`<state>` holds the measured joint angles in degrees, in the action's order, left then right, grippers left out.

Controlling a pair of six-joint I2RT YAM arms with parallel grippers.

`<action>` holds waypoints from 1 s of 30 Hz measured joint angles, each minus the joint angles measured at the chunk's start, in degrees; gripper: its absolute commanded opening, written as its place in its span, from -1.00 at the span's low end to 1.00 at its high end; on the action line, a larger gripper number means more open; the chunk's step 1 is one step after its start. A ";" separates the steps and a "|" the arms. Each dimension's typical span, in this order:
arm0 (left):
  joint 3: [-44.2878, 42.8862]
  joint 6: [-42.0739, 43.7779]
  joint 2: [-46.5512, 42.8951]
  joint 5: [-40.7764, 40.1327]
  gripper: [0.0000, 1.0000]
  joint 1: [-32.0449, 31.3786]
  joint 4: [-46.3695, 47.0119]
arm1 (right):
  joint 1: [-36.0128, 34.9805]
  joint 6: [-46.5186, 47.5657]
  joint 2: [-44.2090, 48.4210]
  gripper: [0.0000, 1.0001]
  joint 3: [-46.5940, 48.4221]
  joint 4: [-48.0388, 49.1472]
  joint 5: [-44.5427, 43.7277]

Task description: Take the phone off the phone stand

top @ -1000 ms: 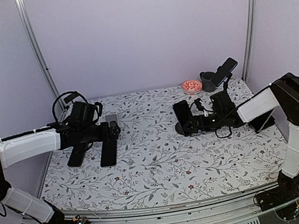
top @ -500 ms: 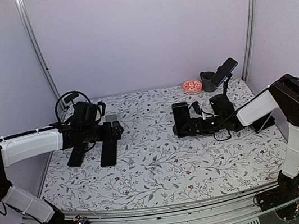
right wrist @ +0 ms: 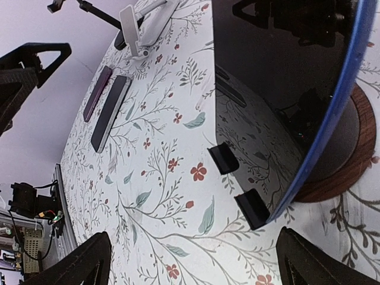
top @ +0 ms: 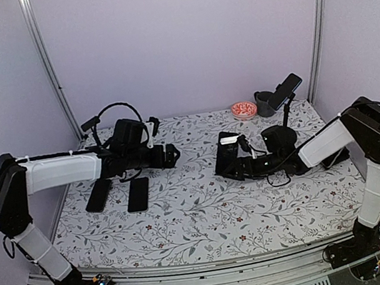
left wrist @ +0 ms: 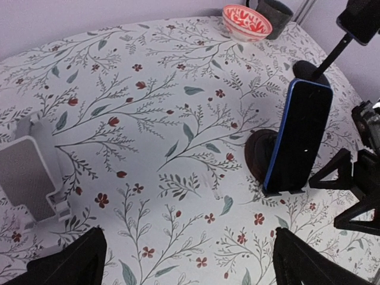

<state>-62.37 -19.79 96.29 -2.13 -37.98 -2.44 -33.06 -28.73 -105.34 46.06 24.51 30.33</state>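
Note:
A black phone (right wrist: 279,65) with a blue edge leans upright on a phone stand with two black hooks (right wrist: 252,209) and a round wooden base (right wrist: 341,154). In the left wrist view the same phone (left wrist: 298,139) stands at the right. My right gripper (right wrist: 193,267) is open, close in front of the phone's lower edge, with only tablecloth between its fingers. From above, the right gripper (top: 228,164) sits right at the phone (top: 229,149). My left gripper (top: 170,155) is open over the cloth, well left of the phone; its wrist view shows the left gripper (left wrist: 187,267) holding nothing.
Two dark phones (top: 98,195) (top: 138,193) lie flat at the left. An empty grey-white stand (left wrist: 29,178) is by the left arm. At the back right are a red bowl (top: 243,109), a dark cup (top: 265,103) and another phone (top: 284,90) on a stalk.
My left arm has swung right and back, away from the two flat phones. My right gripper has slid left and closer to the phone on the stand. Both grippers stayed open.

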 measured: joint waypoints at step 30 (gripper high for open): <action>-30.27 0.09 32.89 0.11 0.98 -12.24 3.02 | 7.02 0.17 20.24 0.98 -11.02 -1.03 -3.89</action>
<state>-92.64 -19.70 129.19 -2.02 -50.22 0.58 -26.04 -28.56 -85.10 35.05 23.49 26.44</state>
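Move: The phone on its stand is about 19 cm to the left hand's right, 3 cm farther out and 4 cm below it. From the left hand, the white holder lies some 13 cm ahead, 10 cm left and 11 cm down. The loose phone flat on the table is level with that hand, 15 cm to its left and 14 cm down. The right hand has the stand's phone some 4 cm ahead, 2 cm left and 5 cm above. The phone on the stand is approached by the left hand, sweeping some 18 cm right and then also sinking about 7 cm, turning slightly clockwise, fingers wide open, to stop close in front of the screen's lower part. The right hand, also open, backs off from the phone, rising about 6 cm and going 7 cm right while its fingers tip up and swing clockwise. ##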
